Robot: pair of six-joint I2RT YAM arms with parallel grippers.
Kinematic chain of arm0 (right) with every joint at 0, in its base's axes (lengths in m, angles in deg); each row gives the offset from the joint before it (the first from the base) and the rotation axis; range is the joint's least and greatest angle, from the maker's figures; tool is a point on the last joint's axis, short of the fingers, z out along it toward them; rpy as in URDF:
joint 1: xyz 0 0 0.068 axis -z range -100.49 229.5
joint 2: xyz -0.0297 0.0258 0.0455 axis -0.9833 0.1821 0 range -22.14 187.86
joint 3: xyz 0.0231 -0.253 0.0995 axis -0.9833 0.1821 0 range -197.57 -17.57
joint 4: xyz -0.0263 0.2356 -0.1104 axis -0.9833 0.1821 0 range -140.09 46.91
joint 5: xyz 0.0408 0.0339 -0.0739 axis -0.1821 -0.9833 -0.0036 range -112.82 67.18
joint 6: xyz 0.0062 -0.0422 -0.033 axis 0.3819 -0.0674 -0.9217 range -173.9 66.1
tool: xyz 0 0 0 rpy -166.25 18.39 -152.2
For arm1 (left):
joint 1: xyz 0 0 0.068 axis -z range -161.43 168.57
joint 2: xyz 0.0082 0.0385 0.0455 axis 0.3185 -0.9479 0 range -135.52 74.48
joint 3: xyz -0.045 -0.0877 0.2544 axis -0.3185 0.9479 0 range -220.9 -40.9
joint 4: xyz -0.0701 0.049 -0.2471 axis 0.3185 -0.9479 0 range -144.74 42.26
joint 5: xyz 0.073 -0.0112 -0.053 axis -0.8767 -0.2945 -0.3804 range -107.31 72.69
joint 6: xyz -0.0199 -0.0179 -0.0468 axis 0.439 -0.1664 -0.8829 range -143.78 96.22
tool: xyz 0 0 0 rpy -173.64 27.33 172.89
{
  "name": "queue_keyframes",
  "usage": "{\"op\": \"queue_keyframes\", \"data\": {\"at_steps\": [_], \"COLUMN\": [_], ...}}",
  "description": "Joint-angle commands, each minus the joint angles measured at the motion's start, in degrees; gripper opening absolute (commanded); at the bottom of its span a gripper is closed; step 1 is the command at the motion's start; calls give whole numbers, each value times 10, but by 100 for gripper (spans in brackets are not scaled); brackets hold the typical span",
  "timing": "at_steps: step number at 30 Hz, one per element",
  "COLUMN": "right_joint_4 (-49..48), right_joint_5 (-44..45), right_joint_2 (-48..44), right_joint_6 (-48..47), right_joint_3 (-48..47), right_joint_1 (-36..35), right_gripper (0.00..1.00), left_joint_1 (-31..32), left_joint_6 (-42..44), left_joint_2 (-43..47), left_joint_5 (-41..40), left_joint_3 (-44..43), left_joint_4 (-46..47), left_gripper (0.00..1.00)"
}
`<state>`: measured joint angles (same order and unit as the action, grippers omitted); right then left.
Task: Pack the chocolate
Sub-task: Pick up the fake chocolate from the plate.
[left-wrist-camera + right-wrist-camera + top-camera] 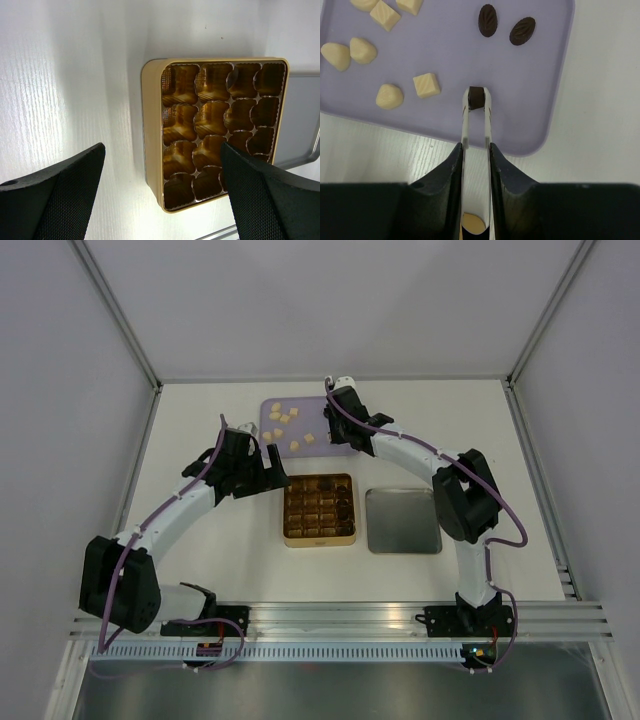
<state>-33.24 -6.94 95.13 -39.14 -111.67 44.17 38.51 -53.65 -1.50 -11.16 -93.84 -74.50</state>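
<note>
Several pale cream chocolate pieces point(426, 85) and two dark leaf-shaped ones point(488, 20) lie on a lilac tray point(530, 100). My right gripper point(475, 146) is shut on metal tweezers point(465, 125), whose tips pinch a dark brown chocolate point(476, 97) just over the tray. From above, the right gripper point(335, 400) is at the tray's right end. My left gripper point(162, 150) is open and holds nothing, hovering over the left edge of the gold gridded tin point(151, 125). In the top view the tin point(318, 537) has a few dark cells at its right side.
A flat grey lid point(403, 521) lies right of the tin, and its edge point(300, 120) shows in the left wrist view. The lilac tray point(268, 405) sits behind the tin. An aluminium rail point(340, 615) runs along the near table edge.
</note>
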Motion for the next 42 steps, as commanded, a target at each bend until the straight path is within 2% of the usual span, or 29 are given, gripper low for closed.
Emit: {"op": "queue_keyframes", "data": {"at_steps": [1, 5, 10, 12, 19, 28, 35, 42], "right_joint_4": [-39, -37, -61, -70, -33, 63, 133, 165], "right_joint_5": [4, 2, -11, -16, -13, -7, 41, 91], "right_joint_2": [-23, -40, -107, -141, -232, -352, -360, -341], "right_joint_6": [-10, -21, -44, -52, -69, -67, -80, -85], "right_joint_3": [-6, 6, 52, 81, 145, 222, 234, 223], "right_joint_1": [2, 3, -3, -10, -47, -124, -201, -242], "right_gripper": [21, 15, 12, 7, 7, 8, 8, 8], "left_joint_1": [-3, -3, -3, -3, -3, -3, -3, -3], "left_joint_6": [17, 17, 17, 17, 14, 8, 6, 4], "left_joint_2": [-3, -2, 0, 1, 8, 11, 26, 41], "left_joint_5": [-1, 0, 3, 5, 8, 8, 6, 6], "left_joint_3": [-25, -25, -24, -24, -20, -14, -7, -1], "left_joint_4": [2, 3, 3, 3, 3, -1, -1, -1], "left_gripper": [100, 100, 100, 100, 100, 99, 100, 100]}}
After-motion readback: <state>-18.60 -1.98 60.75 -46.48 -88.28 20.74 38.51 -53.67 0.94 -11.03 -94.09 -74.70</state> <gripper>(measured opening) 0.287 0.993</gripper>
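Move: The box that the chocolate is bound for has its middle about 18 cm back and 5 cm left of the right hand, some 6 cm lower, and about 11 cm right of the left hand, roughly level fore and aft. The dark square chocolate, already pinched in the right hand's tweezers but still on the plate, is about 7 cm ahead and 2 cm left. The white square lies some 6 cm left of it; the two dark ovals stand about 10 cm beyond it, and the metal tray some 19 cm right of the box. The right hand keeps its grip on the tweezers and lifts the dark square chocolate off the plate, rising about 10 cm while it swings back towards the box. It travels some 22 cm back in all and turns about 25 degrees counter-clockwise, sinking about 3 cm at the end as the tweezers bring the chocolate over the right-hand part of the box, while the open, empty left hand just begins to rise beside it. ##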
